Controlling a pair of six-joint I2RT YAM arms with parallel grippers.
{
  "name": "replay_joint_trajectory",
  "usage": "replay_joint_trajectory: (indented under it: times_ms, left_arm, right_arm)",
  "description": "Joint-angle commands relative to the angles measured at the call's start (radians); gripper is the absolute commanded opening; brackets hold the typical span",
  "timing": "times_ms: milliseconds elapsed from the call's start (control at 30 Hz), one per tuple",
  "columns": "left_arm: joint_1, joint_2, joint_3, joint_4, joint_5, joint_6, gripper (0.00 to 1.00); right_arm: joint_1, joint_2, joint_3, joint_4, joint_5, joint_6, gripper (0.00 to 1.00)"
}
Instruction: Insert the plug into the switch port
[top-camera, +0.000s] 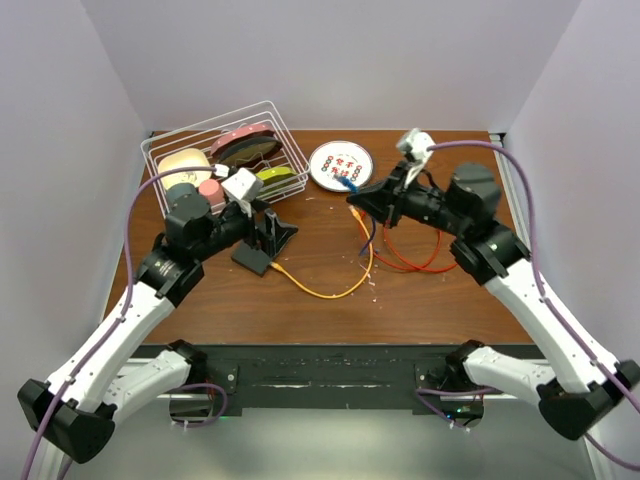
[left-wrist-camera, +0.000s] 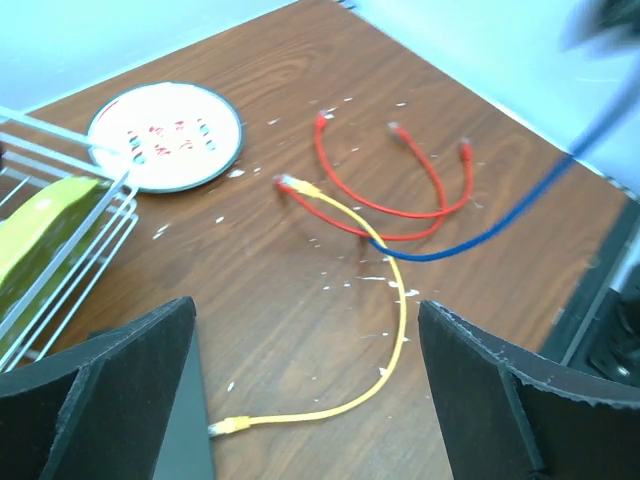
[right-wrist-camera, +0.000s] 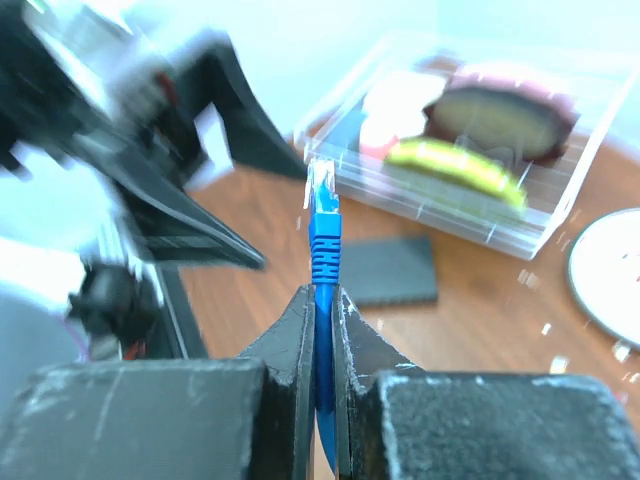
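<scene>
The switch (top-camera: 253, 258) is a flat black box lying left of centre; it also shows in the right wrist view (right-wrist-camera: 390, 270). My left gripper (top-camera: 272, 234) hovers near it, well above the table, open, nothing between its fingers (left-wrist-camera: 500, 390). My right gripper (top-camera: 356, 203) is held up over the table's middle, shut on a blue cable just behind its plug (right-wrist-camera: 322, 190). The plug (top-camera: 348, 184) sticks out past the fingertips, pointing toward the left arm. The blue cable (left-wrist-camera: 500, 225) hangs down to the table. A yellow cable's plug (left-wrist-camera: 228, 426) lies against the switch's edge; I cannot tell whether it is seated.
A wire basket (top-camera: 225, 160) of dishes stands at the back left. A round white patterned plate (top-camera: 340, 165) lies behind the right gripper. Red cables (top-camera: 410, 255) and the yellow cable (top-camera: 330, 290) sprawl over the middle. White crumbs dot the wood.
</scene>
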Motion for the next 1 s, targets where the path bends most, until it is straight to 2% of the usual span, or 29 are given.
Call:
replay_joint_trajectory:
  times_ms: [0,333,433,567,733,767,867,967]
  left_arm:
    - [-0.001,0.060,-0.003,-0.011,-0.108,-0.033,0.99]
    - [0.001,0.102,-0.017,-0.014,-0.263,-0.081,1.00]
    - [0.002,0.108,-0.021,0.009,-0.255,-0.088,1.00]
    - [0.008,0.125,-0.008,0.015,-0.243,-0.093,0.99]
    - [0.028,0.130,-0.023,0.076,-0.176,-0.094,0.99]
    - [0.043,0.136,-0.026,0.090,-0.150,-0.094,0.98]
    - [0.071,0.139,-0.057,0.168,0.009,-0.098,0.97]
    - [0.099,0.142,-0.101,0.275,0.144,-0.101,0.96]
  right_arm:
    - [-0.003,-0.111,0.069,0.153,0.133,0.087,0.00]
    - [-0.003,-0.235,0.149,0.098,0.342,0.075,0.00]
    - [-0.003,-0.231,0.168,0.052,0.338,0.043,0.00]
    - [-0.005,-0.089,0.190,-0.052,0.198,0.002,0.00]
    - [-0.005,0.082,0.095,-0.089,-0.047,-0.011,0.00]
    - [-0.005,0.111,0.058,-0.063,-0.139,-0.003,0.00]
    - [-0.005,0.192,0.001,-0.016,-0.288,0.012,0.00]
    - [-0.003,0.254,-0.028,-0.015,-0.363,-0.009,0.00]
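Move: The switch, the dark flat box on the table, lies about 21 cm to the left of the right hand, some 12 cm ahead and about 37 cm below it; that hand already holds the blue cable just behind its plug. At the same depth, the yellow cable's loose plug is roughly 24 cm straight ahead, and the red cable's coil 13 cm ahead and 15 cm right. From the empty left hand the switch is about 11 cm ahead, 6 cm left and 28 cm down. The blue cable, still pinched just behind its plug in the right fingers, is swung up some 15 cm, with the hand drawing back and to the right. It is then whipped down about 25 cm, leftward and forward, towards the switch, the fingers tipping down. The left hand, kept wide open, eases about 5 cm down and forward towards the switch. ##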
